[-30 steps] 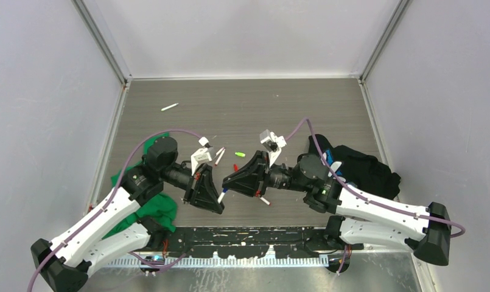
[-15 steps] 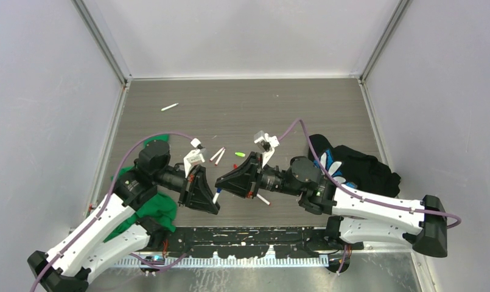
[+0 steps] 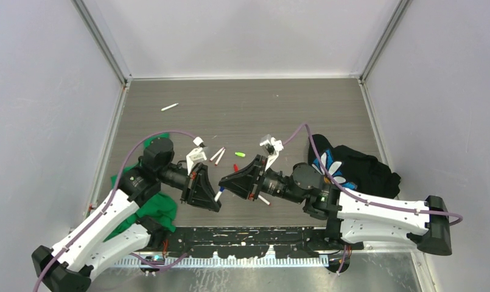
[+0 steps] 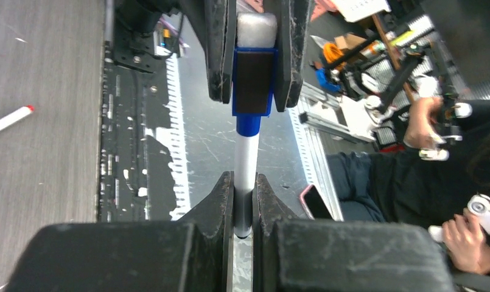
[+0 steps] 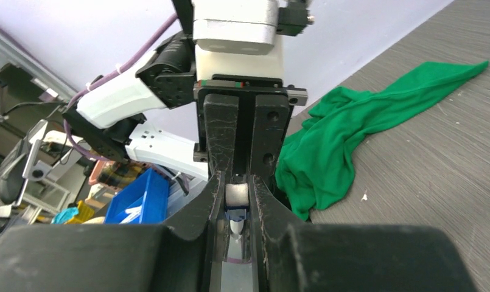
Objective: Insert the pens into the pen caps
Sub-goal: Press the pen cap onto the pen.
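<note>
My left gripper [image 4: 243, 182] is shut on a white pen [image 4: 246, 158] with a blue end. That blue end meets the mouth of a blue pen cap [image 4: 253, 85], which my right gripper [image 5: 235, 188] is shut on. From above, the left gripper [image 3: 214, 198] and right gripper [image 3: 225, 187] face each other tip to tip above the near table, with the pen [image 3: 218, 195] bridging them. The blue cap [image 5: 237, 213] sits deep between the right fingers. Loose on the table lie two red-ended pens [image 3: 218, 156], a lime green cap [image 3: 240, 154] and a red cap [image 3: 235, 166].
A lone white pen [image 3: 169, 107] lies far back left. Another pen [image 3: 263, 199] lies under the right gripper. A green cloth [image 3: 159, 207] is bunched under the left arm, and a black cloth [image 3: 364, 170] sits by the right arm. Walls [image 3: 59, 91] enclose the table.
Both grippers have drifted slightly left, about as far apart as before. The pen and blue cap stay held, now pressed end to end.
</note>
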### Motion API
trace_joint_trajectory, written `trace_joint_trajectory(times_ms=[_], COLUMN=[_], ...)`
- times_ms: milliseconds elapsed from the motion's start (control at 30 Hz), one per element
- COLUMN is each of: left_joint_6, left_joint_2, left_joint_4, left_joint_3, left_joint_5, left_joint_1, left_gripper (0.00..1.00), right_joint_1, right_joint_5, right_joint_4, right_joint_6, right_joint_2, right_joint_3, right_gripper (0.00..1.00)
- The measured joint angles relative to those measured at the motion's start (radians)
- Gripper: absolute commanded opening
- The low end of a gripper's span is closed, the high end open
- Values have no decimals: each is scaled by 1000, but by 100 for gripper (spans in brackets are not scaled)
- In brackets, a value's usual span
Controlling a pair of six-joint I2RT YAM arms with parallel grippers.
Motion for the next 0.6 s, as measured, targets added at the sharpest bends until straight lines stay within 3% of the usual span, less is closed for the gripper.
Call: trace_joint_trajectory(times_ms=[167,300,367,600], left_joint_6=[176,265,287,332], left_joint_2=[8,24,28,40], left_joint_4=[-164,-211,-211,-178], left_joint_3=[80,134,146,157], left_joint_5=[-181,-318,-370,-544], left_joint_1=[-71,-126,-127,-113], left_gripper=[5,27,48,71], right_joint_1=[33,53,61,78], right_joint_5=[117,200,234,256], right_joint_4=[-183,-327,-391,-607], right_joint_6=[0,-17,-36,-55], right_joint_2=[-47,-61,-61,-49], right_joint_3=[61,135,157,163], right_gripper=[0,0,0,0])
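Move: The left fingers still pinch the tail of the white pen; its blue cap, gripped by the right fingers, lies about 3 cm ahead, 2 cm right and 5 cm above the left hand. The right hand has the cap right between its pads. On the table, some 29 cm below the right hand, a loose pen lies roughly 8 cm ahead and 12 cm right, and a red cap about 19 cm ahead and 2 cm right. Open the left gripper wide to let go of the pen's tail and take it forward about 7 cm, rolling the wrist and swinging the fingers counter-clockwise towards forward. Keep the right fingers shut on the blue cap and draw it off to the right, then down about 5 cm, tipping its fingertips down by over 20 degrees. ##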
